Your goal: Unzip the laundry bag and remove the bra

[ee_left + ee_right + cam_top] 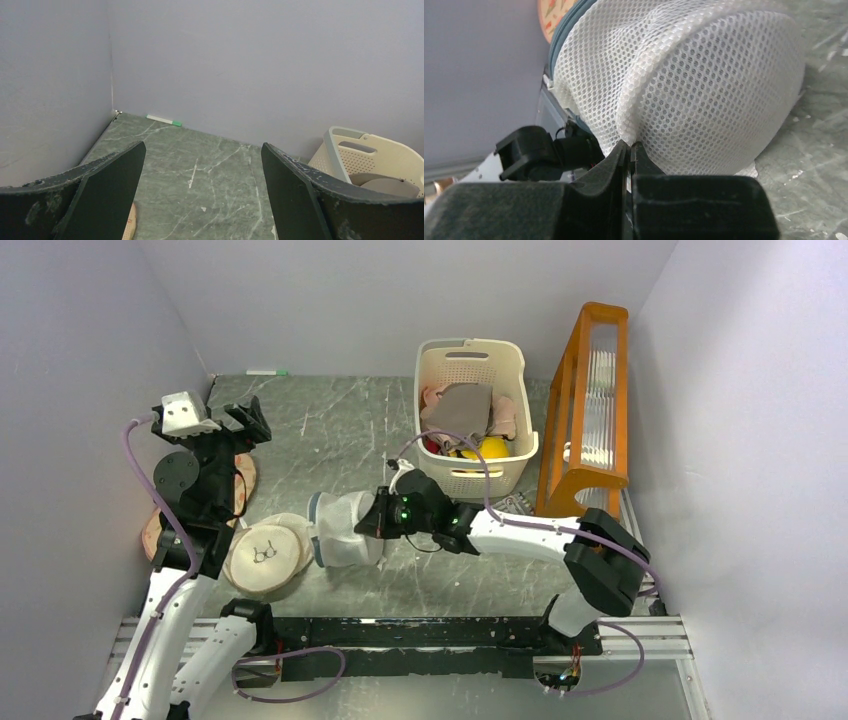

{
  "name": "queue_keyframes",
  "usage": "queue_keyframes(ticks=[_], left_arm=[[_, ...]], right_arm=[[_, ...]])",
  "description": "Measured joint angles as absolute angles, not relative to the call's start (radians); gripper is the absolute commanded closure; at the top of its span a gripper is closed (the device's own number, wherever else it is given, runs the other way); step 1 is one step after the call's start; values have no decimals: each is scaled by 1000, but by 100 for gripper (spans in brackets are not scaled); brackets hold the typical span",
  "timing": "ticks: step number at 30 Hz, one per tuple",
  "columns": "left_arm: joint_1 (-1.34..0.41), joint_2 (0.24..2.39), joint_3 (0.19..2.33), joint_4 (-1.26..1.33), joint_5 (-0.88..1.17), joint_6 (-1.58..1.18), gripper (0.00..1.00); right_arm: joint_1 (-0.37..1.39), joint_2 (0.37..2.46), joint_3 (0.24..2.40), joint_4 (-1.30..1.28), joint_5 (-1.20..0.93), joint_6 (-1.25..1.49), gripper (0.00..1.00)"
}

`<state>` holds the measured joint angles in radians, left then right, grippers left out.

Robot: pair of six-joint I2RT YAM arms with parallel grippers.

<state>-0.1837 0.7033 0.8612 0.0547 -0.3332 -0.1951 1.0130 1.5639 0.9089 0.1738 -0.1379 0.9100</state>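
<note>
The laundry bag (345, 530), a white mesh pouch with a blue-grey zip rim (565, 31), lies on its side on the marble table near the middle. My right gripper (374, 516) reaches it from the right. In the right wrist view the gripper (630, 146) is shut, pinching a fold of the bag's mesh (704, 85) between its tips. My left gripper (250, 425) hangs raised at the far left, well away from the bag. Seen from the left wrist, it (202, 147) is wide open with only table between the fingers. The bra is hidden.
A cream slatted basket (430, 365) full of clothes stands at the back, with an orange rack (590, 400) to its right. Flat cream round pads (268, 555) lie left of the bag, and pink patterned pads (245, 475) lie under the left arm. A marker (266, 372) lies by the back wall.
</note>
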Motion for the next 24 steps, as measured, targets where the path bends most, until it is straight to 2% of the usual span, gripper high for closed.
queue_keyframes(ticks=[10, 24], left_arm=[[-184, 703, 862, 55, -331, -199, 2], [-181, 702, 861, 54, -323, -207, 2]], right_arm=[[871, 1494, 739, 194, -60, 1017, 100], [794, 1332, 615, 1, 118, 866, 99]])
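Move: Already pinched in the right hand, the mesh laundry bag lies tipped, its middle about 6 cm left of the hand, 2 cm farther out and 5 cm below. It goes to bare table some 6 cm ahead, 6 cm to the hand's right and 13 cm down. The basket stands roughly 28 cm ahead and 24 cm right; the marker set lies 10 cm ahead and 30 cm right. From the left hand, the bag is about 9 cm back, 14 cm right and 32 cm below. Keeping its pinch on the mesh, the right hand swings the tipped bag to the right by about 15 cm and lowers it some 7 cm, with 5 cm of forward travel mostly early on, towards the open table in front of the basket. Its wrist turns roughly 20 degrees clockwise while the left-pointing fingers dip further down; they stay shut. ##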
